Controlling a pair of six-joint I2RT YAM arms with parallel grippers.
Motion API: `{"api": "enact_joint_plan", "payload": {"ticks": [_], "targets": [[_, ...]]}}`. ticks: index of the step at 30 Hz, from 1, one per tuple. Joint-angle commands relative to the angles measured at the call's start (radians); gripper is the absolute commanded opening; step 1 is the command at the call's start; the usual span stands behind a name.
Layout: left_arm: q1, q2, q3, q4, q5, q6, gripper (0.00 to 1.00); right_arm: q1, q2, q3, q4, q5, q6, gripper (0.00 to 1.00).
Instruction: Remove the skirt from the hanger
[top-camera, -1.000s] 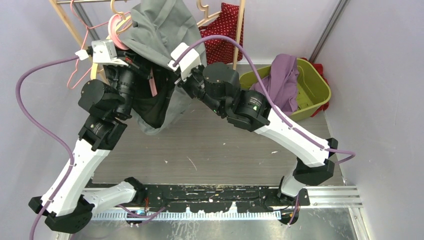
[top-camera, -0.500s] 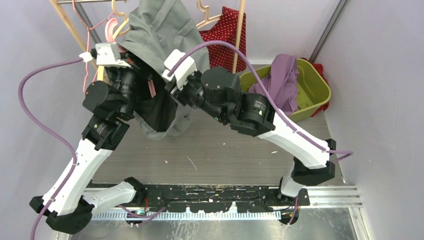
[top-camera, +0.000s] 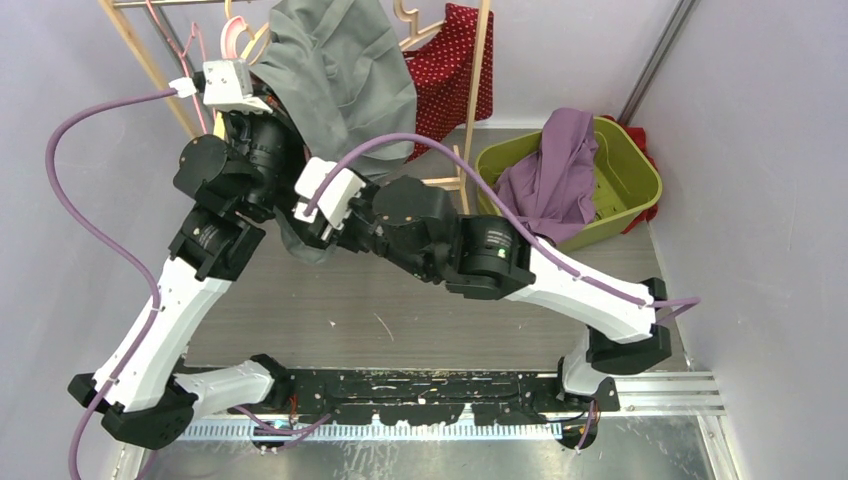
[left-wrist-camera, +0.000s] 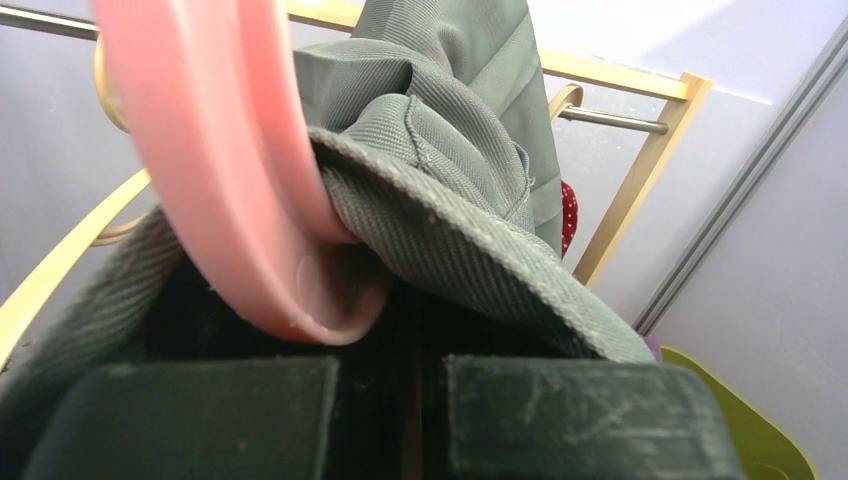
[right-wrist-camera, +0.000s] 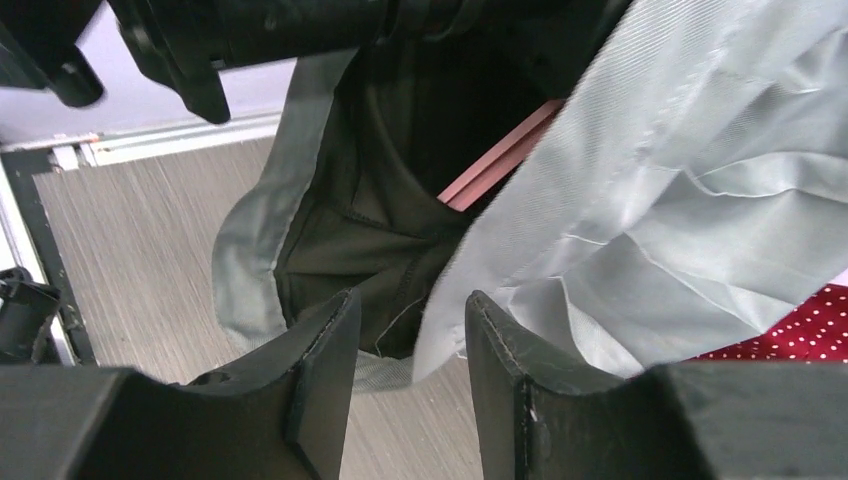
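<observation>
The grey skirt (top-camera: 340, 70) hangs from the pink hanger (top-camera: 232, 38) on the rack at the back left. My left gripper (top-camera: 250, 112) is pushed up under the waistband. Its wrist view shows the hanger's rounded end (left-wrist-camera: 300, 290) just above my shut fingers and the ribbed waistband (left-wrist-camera: 450, 230) draped over them, with dark lining running down into the pinch. My right gripper (top-camera: 310, 215) stands open below the skirt. Past the skirt's pale hem (right-wrist-camera: 600, 230), the dark inside and a pink bar of the hanger (right-wrist-camera: 500, 160) show beyond the right gripper (right-wrist-camera: 410, 340), which clamps nothing.
A red dotted garment (top-camera: 455, 60) hangs on a wooden hanger beside the skirt, against the rack's wooden post (top-camera: 478, 70). At the back right stands a green basket (top-camera: 630, 180) with a purple garment (top-camera: 555, 170) spilling over its rim. Walls close in on both sides.
My right gripper has opened, let go of the skirt and moved toward the front. My left gripper has stayed by the rack, holding up the skirt's waistband.
</observation>
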Motion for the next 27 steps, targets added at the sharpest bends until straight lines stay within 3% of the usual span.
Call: {"api": "enact_joint_plan", "payload": {"ticks": [1,14,15,20,27], "targets": [[0.008,-0.014,0.056,0.013,0.001,-0.041,0.00,0.003,0.036,-0.015,0.114,0.006,-0.007,0.48],[0.008,-0.045,0.043,-0.009,0.020,-0.058,0.00,-0.021,0.172,0.077,0.187,0.017,-0.081,0.43],[0.009,-0.049,0.042,-0.012,0.019,-0.060,0.00,-0.032,0.175,0.070,0.203,0.017,-0.080,0.41],[0.009,-0.062,0.047,-0.013,0.013,-0.064,0.00,-0.085,0.170,0.025,0.218,0.003,-0.024,0.04],[0.009,-0.052,0.086,0.004,-0.009,-0.039,0.00,-0.128,0.046,-0.226,0.306,-0.122,0.149,0.01]]}}
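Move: Ahead and to the left of the open right hand, the grey skirt's loose edge, black lining behind it, hangs about 5 cm forward, 6 cm left and 6 cm lower. The pink hanger's arm runs in the skirt about 4 cm beyond that edge, 2 cm farther left and 5 cm above it. The red dotted skirt hangs some 20 cm ahead and 17 cm right of the right hand. From the left hand, the edge is roughly 9 cm back, straight in line sideways and 13 cm lower. Reaching left and down about 6 cm with open fingers and hardly any turn, the right hand goes in to the grey skirt's edge below the pink hanger, then shuts on the cloth while moving some 3 cm forward and finally dips a little. The left hand keeps its shut grip at the hanger, holding nearly still. ##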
